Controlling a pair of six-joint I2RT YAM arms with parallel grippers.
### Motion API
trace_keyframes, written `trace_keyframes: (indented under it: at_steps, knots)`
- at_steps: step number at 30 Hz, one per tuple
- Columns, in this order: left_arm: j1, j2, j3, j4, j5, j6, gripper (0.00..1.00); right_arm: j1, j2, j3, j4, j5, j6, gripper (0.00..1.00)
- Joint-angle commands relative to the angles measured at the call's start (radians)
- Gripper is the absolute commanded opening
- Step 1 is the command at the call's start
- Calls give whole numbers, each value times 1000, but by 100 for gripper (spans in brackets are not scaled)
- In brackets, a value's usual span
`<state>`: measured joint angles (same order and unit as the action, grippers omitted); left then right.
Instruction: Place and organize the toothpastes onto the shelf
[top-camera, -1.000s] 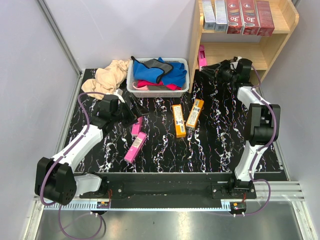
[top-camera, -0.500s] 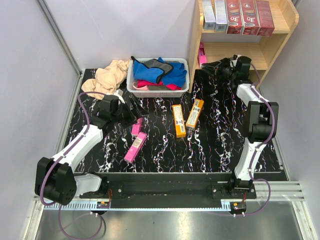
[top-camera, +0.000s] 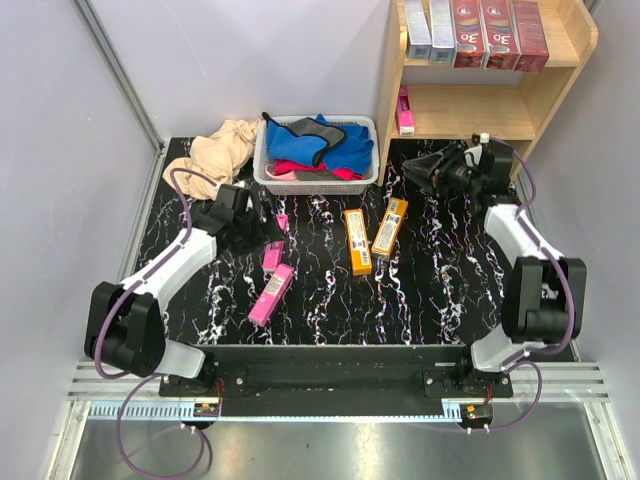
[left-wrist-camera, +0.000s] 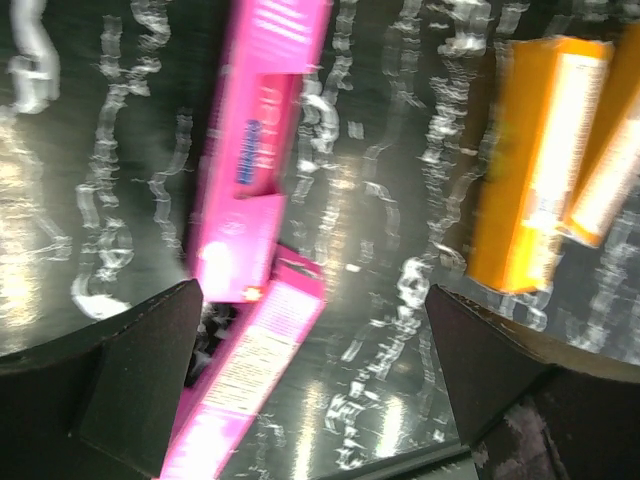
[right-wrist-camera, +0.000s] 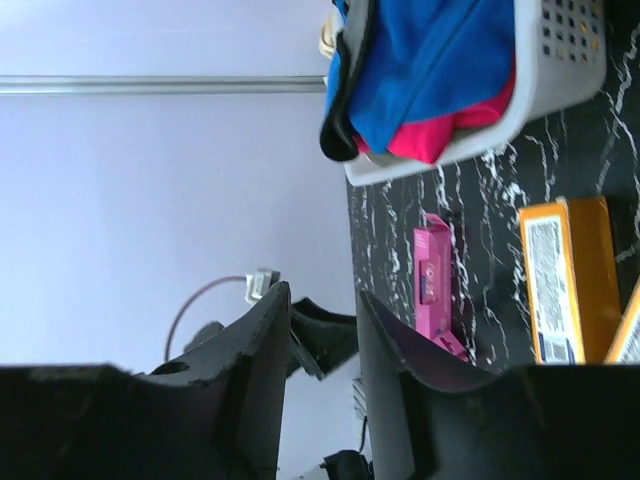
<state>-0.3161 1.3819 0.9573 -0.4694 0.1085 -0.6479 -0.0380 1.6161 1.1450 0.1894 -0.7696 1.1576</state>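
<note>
Two bright pink toothpastes (top-camera: 273, 253) (top-camera: 271, 294) and two orange-yellow ones (top-camera: 356, 241) (top-camera: 390, 226) lie on the black marbled table. The wooden shelf (top-camera: 570, 52) holds silver-grey and dark red boxes (top-camera: 485, 32) on its top tier and one pink box (top-camera: 403, 108) on its lower tier. My left gripper (top-camera: 268, 231) is open just above the far pink box; the left wrist view shows both pink boxes (left-wrist-camera: 265, 130) (left-wrist-camera: 250, 385) between and ahead of its wide jaws (left-wrist-camera: 312, 300). My right gripper (top-camera: 410, 166) is open and empty, in front of the shelf (right-wrist-camera: 322, 300).
A white basket (top-camera: 266, 176) of blue and pink cloths stands at the back centre, and it also shows in the right wrist view (right-wrist-camera: 565, 55). A beige cloth (top-camera: 218, 150) lies to its left. Grey walls close in both sides.
My right gripper has pulled back out of the lower shelf tier towards the table, leaving the pink box there. My left gripper has shifted to the far pink box.
</note>
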Motion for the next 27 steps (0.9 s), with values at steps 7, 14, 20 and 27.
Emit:
trace_keyframes:
  at_steps: [7,14,20,27]
  knots:
    - [-21,185,178,-86,-233,145,99,7,-240,-215,-128,29,-176,63]
    - [-34,339,285,-92,-233,188,93,7,-306,-386,-145,15,-235,70]
    - [-46,463,351,-86,-227,214,78,7,-328,-462,-153,13,-256,71]
    - [-46,572,414,-83,-208,241,63,7,-337,-482,-162,12,-269,71]
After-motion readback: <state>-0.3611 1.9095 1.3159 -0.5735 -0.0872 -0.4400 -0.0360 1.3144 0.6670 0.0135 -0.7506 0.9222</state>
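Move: The left hand's open fingers have the outer pink toothpaste box about 5 cm ahead, level sideways, and 10 cm below; the second pink box lies roughly 7 cm back and 1 cm to its left, and the near orange box 5 cm ahead and 19 cm to its right. From the right hand, the outer pink box is some 9 cm back, 29 cm left and 24 cm down. No grip yet: the left hand sinks about 8 cm and reaches 6 or 7 cm forward onto the outer pink box, swinging its fingers some 20 degrees out of their rightward lean and closing them by a third around its sides. The right hand, empty, backs 12 cm away from the shelf and drops 11 cm towards the orange boxes, tipping down slightly and opening wider. ##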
